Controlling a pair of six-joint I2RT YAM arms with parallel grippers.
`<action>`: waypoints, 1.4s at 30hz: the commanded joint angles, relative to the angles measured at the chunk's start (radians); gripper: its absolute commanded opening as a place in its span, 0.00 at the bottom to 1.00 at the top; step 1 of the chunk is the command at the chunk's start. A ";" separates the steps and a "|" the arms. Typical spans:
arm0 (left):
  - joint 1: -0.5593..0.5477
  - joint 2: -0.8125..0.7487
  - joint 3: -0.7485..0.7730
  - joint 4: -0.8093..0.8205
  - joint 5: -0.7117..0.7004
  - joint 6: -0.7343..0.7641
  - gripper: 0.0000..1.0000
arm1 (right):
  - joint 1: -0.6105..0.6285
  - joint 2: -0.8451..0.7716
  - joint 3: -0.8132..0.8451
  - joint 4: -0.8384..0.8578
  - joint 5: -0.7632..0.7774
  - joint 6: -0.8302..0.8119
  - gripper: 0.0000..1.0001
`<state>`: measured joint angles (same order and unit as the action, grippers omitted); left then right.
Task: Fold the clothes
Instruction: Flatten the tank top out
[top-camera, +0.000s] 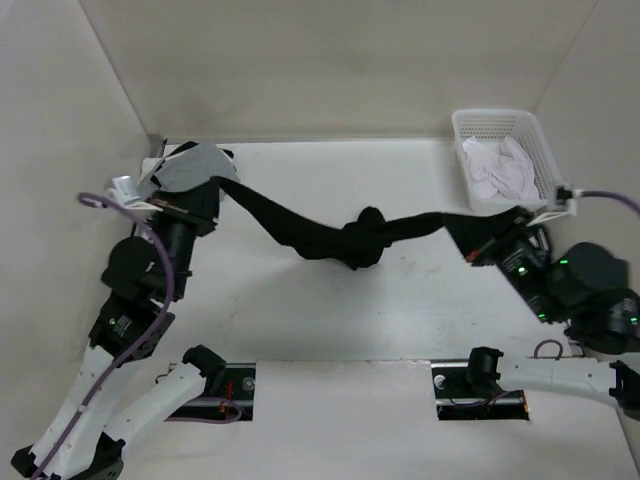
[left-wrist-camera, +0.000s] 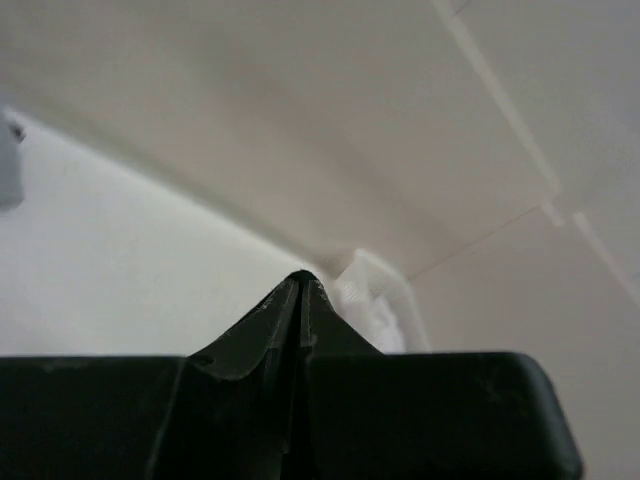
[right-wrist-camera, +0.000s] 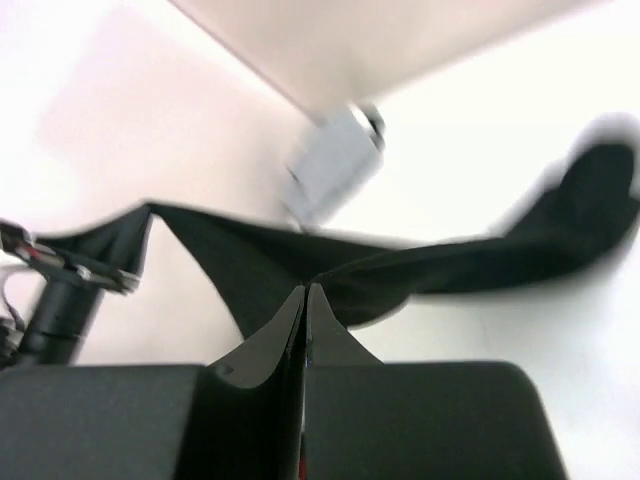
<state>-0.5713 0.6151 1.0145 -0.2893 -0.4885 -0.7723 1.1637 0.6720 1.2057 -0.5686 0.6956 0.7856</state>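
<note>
The clothes (top-camera: 290, 232), a black top, hang stretched in a long band above the table between my two grippers, with a bunched knot (top-camera: 365, 242) at the middle. My left gripper (top-camera: 222, 186) is shut on the band's left end near the back left corner. In the left wrist view its jaws (left-wrist-camera: 303, 280) are pressed together and the fabric itself is hidden. At the right end my right gripper (top-camera: 462, 232) is shut on the fabric. In the right wrist view the black cloth (right-wrist-camera: 480, 265) fans out from the closed tips (right-wrist-camera: 307, 290) toward the left arm.
A grey garment (top-camera: 190, 165) lies at the back left corner, just behind the left gripper. A white basket (top-camera: 470, 125) holding white garments (top-camera: 500, 168) stands at the back right, close to the right arm. Walls enclose the table on three sides.
</note>
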 joint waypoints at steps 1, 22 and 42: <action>-0.003 -0.012 0.177 0.159 -0.012 0.102 0.00 | 0.095 0.044 0.223 0.033 0.231 -0.276 0.00; 0.265 0.567 0.248 0.257 0.170 0.022 0.02 | -0.630 0.536 0.396 0.271 -0.432 -0.324 0.00; 0.469 0.937 0.923 0.139 0.475 -0.002 0.03 | -0.942 0.868 0.942 0.139 -0.762 -0.138 0.00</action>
<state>-0.1036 1.6096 1.9617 -0.1932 -0.0498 -0.7818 0.2390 1.6073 2.2009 -0.4355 -0.0433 0.6292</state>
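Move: Both hands already hold the airborne tank top. The far table edge between them lies about 33 cm ahead, 21 cm right and 40 cm below the left hand, and 40 cm ahead, 13 cm left and 40 cm below the right. The grey clothes lie roughly 22 cm ahead, 10 cm left and 38 cm below the left hand, the white basket some 29 cm ahead, 30 cm right and 37 cm below the right. Both hands, still gripping the tank top, rise 20 cm, whip about 35 forward and down, then rise again. ##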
